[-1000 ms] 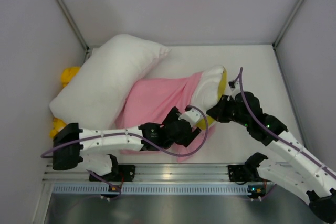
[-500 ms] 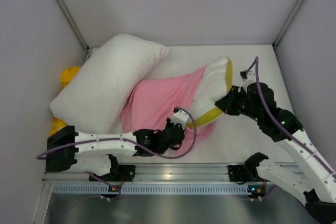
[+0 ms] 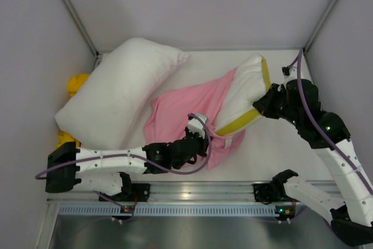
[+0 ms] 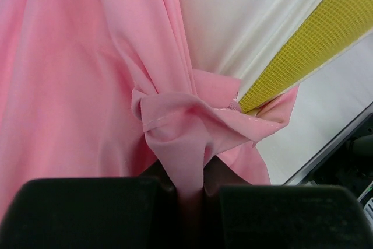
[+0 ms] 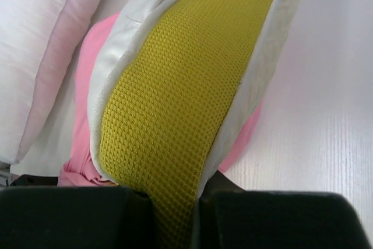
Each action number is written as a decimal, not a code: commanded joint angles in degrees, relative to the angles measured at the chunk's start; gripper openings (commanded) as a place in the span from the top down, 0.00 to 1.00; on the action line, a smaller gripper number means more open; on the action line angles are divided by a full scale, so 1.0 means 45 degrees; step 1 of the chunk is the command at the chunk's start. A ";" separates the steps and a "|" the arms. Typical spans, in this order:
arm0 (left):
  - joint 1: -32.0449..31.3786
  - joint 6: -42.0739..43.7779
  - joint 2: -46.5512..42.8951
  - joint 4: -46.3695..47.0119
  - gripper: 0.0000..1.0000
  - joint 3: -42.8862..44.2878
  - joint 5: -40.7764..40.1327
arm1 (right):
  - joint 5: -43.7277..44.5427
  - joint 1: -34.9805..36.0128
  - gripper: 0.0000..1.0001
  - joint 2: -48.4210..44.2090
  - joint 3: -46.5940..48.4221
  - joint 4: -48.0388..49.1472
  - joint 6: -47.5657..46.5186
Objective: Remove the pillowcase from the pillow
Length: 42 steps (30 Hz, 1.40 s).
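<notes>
The pink pillowcase [image 3: 180,109] lies in the middle of the table, still wrapped round the near-left part of the pillow [image 3: 243,94], white with a yellow band. My left gripper [image 3: 201,129] is shut on a bunched fold of the pillowcase [image 4: 180,138] at its open end. My right gripper [image 3: 269,100] is shut on the pillow's yellow band [image 5: 186,97] and holds the bared end toward the back right. The pillow [image 4: 245,21] sticks out of the pink fabric. A small white label [image 3: 227,142] hangs at the case's near edge.
A plain white pillow [image 3: 119,94] lies at the back left, overlapping the pink fabric's left edge. A yellow cloth [image 3: 74,83] shows behind it by the left wall. Walls enclose the table [image 3: 280,150] on three sides; a metal rail [image 3: 192,193] runs along the near edge.
My right gripper has pulled the pillow up and to the back right. More white pillow and yellow band show outside the pink case. My left gripper, holding the case, drew back toward the near left.
</notes>
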 commanded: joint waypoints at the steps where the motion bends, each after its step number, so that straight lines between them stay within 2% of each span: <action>1: 0.0069 0.0187 0.0402 -0.4404 1.00 -0.0881 -0.0687 | 0.4891 -0.1591 1.00 0.0180 0.1803 0.2930 -0.0981; 6: 0.0049 0.0186 0.0226 -0.4403 1.00 -0.0959 -0.0531 | 0.4112 -0.3698 1.00 0.1506 0.2487 0.2950 -0.1176; 11: 0.0030 0.0070 -0.0496 -0.4404 1.00 -0.1193 -0.0317 | 0.1613 -0.6487 1.00 0.2173 0.2897 0.3183 -0.1099; 17: -0.0009 -0.0009 -0.0946 -0.4384 1.00 -0.1408 -0.0043 | 0.0010 -0.8541 1.00 0.2662 0.3152 0.3262 -0.0924; 21: -0.0107 -0.0047 -0.1043 -0.4384 1.00 -0.1486 0.0152 | -0.0575 -0.9540 1.00 0.2955 0.3307 0.3282 -0.0728; 24: -0.0127 0.0029 -0.1317 -0.4229 1.00 -0.1642 0.0289 | -0.1902 -0.9972 1.00 0.2955 0.3113 0.3613 -0.0396; 25: -0.0127 0.0146 -0.1530 -0.3938 0.98 -0.1700 0.0405 | -0.2582 -0.9972 1.00 0.2916 0.2803 0.3788 -0.0299; 26: -0.0127 0.0225 -0.1610 -0.3800 0.62 -0.1740 0.0407 | -0.2860 -0.9972 1.00 0.2819 0.2607 0.4119 -0.0162; 27: -0.0127 0.0342 -0.1707 -0.3644 0.41 -0.1759 0.0368 | -0.3114 -0.9952 1.00 0.2780 0.2431 0.4257 -0.0122; 28: -0.0127 0.0420 -0.1843 -0.3507 0.29 -0.1760 0.0387 | -0.3349 -0.9952 1.00 0.2741 0.2177 0.4297 -0.0103; 29: -0.0127 0.0460 -0.1903 -0.3428 0.14 -0.1682 0.0213 | -0.3351 -0.9952 1.00 0.2740 0.2078 0.4317 -0.0141; 30: -0.0127 0.0499 -0.1981 -0.3466 0.10 -0.1643 0.0057 | -0.3254 -0.9952 1.00 0.2721 0.2019 0.4298 -0.0199; 31: -0.0127 0.0518 -0.2175 -0.3505 0.01 -0.1642 -0.0061 | -0.2925 -0.9952 1.00 0.2721 0.1903 0.4298 -0.0258; 36: -0.0146 -0.0415 -0.3405 -0.4070 0.01 -0.2402 -0.0648 | -0.1789 -1.0049 1.00 0.2720 0.2155 0.3830 -0.0532; 42: -0.0146 -0.0908 -0.4189 -0.3799 0.01 -0.3888 -0.0549 | -0.3270 -1.0441 1.00 0.2994 0.2410 0.3848 -0.0083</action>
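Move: The left hand still pinches the near hem of the pink pillowcase, whose middle lies some 14 cm ahead, 7 cm to its left and 12 cm below; from the right hand it lies about 25 cm left, 7 cm ahead and 25 cm down. The right hand still grips the bared pillow's yellow edge; that bared part centres about 6 cm left, 6 cm ahead and 10 cm below. The big white pillow is roughly 34 cm left and 19 cm ahead of the left hand, 10 cm lower. Keeping its pinch on the yellow edge, the right hand hauls the pillow some 18 cm to the right and 9 cm forward, away from the left hand, dipping slightly before rising and swinging about 35 degrees clockwise. The left hand first holds the pillowcase hem nearly in place, then opens wide late on, lets go of the cloth, and draws off about 10 cm to the left and 7 cm down over bare table. ##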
